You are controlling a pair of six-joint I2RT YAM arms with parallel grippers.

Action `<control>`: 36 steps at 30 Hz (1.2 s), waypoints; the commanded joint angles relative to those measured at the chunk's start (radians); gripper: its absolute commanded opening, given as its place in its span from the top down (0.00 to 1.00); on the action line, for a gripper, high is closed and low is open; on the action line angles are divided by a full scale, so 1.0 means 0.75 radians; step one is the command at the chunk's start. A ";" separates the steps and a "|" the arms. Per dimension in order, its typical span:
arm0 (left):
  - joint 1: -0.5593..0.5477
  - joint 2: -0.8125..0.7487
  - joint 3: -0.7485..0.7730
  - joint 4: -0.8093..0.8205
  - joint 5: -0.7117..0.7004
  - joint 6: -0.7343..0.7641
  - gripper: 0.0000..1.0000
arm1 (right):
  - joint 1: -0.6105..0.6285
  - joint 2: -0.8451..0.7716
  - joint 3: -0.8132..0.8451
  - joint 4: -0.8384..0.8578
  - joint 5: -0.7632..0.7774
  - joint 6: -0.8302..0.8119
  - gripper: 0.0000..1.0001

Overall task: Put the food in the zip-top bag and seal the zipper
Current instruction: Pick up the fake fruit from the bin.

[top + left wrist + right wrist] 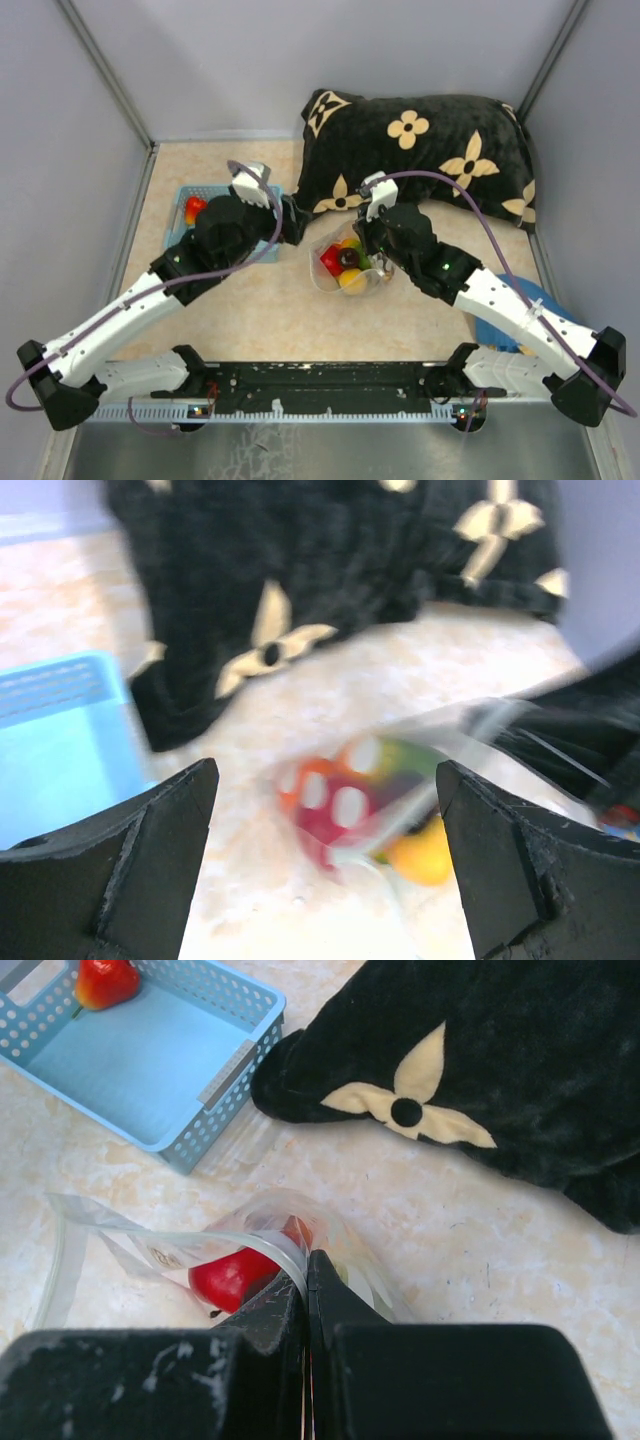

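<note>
The zip-top bag (345,265) lies mid-table with its mouth held up and several pieces of food (340,258) inside: red, orange, yellow, green and a dark one. My right gripper (308,1258) is shut on the bag's mouth edge at the zipper (230,1238), just above a red piece (235,1272). That gripper (378,262) sits at the bag's right side. My left gripper (325,772) is open and holds nothing; the blurred bag (370,800) lies ahead between its fingers (150,860). It (292,222) hovers just left of the bag. One red food piece (195,208) lies in the basket.
A light blue plastic basket (262,225) stands at the left, partly under my left arm, also in the right wrist view as the basket (150,1060). A black pillow (420,150) with cream flowers fills the back right. Grey walls enclose the table.
</note>
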 commanded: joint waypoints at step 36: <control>1.018 1.183 0.773 -0.566 -0.186 0.562 0.09 | -0.002 -0.062 -0.021 0.142 -0.094 -0.077 1.00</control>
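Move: The last red fruit, in the bin's far left corner, lies roughly 37 cm to the left hand's left, 19 cm ahead and 28 cm below. The bin's middle is about 28 cm left and 15 cm ahead; the filled bag is some 13 cm right and 3 cm ahead, both similarly low. From the right hand the fruit is about 52 cm left, 22 cm ahead and 22 cm below. Still open, the left hand sweeps about 25 cm left, 20 forward and 19 down towards the fruit, tipping downward. ##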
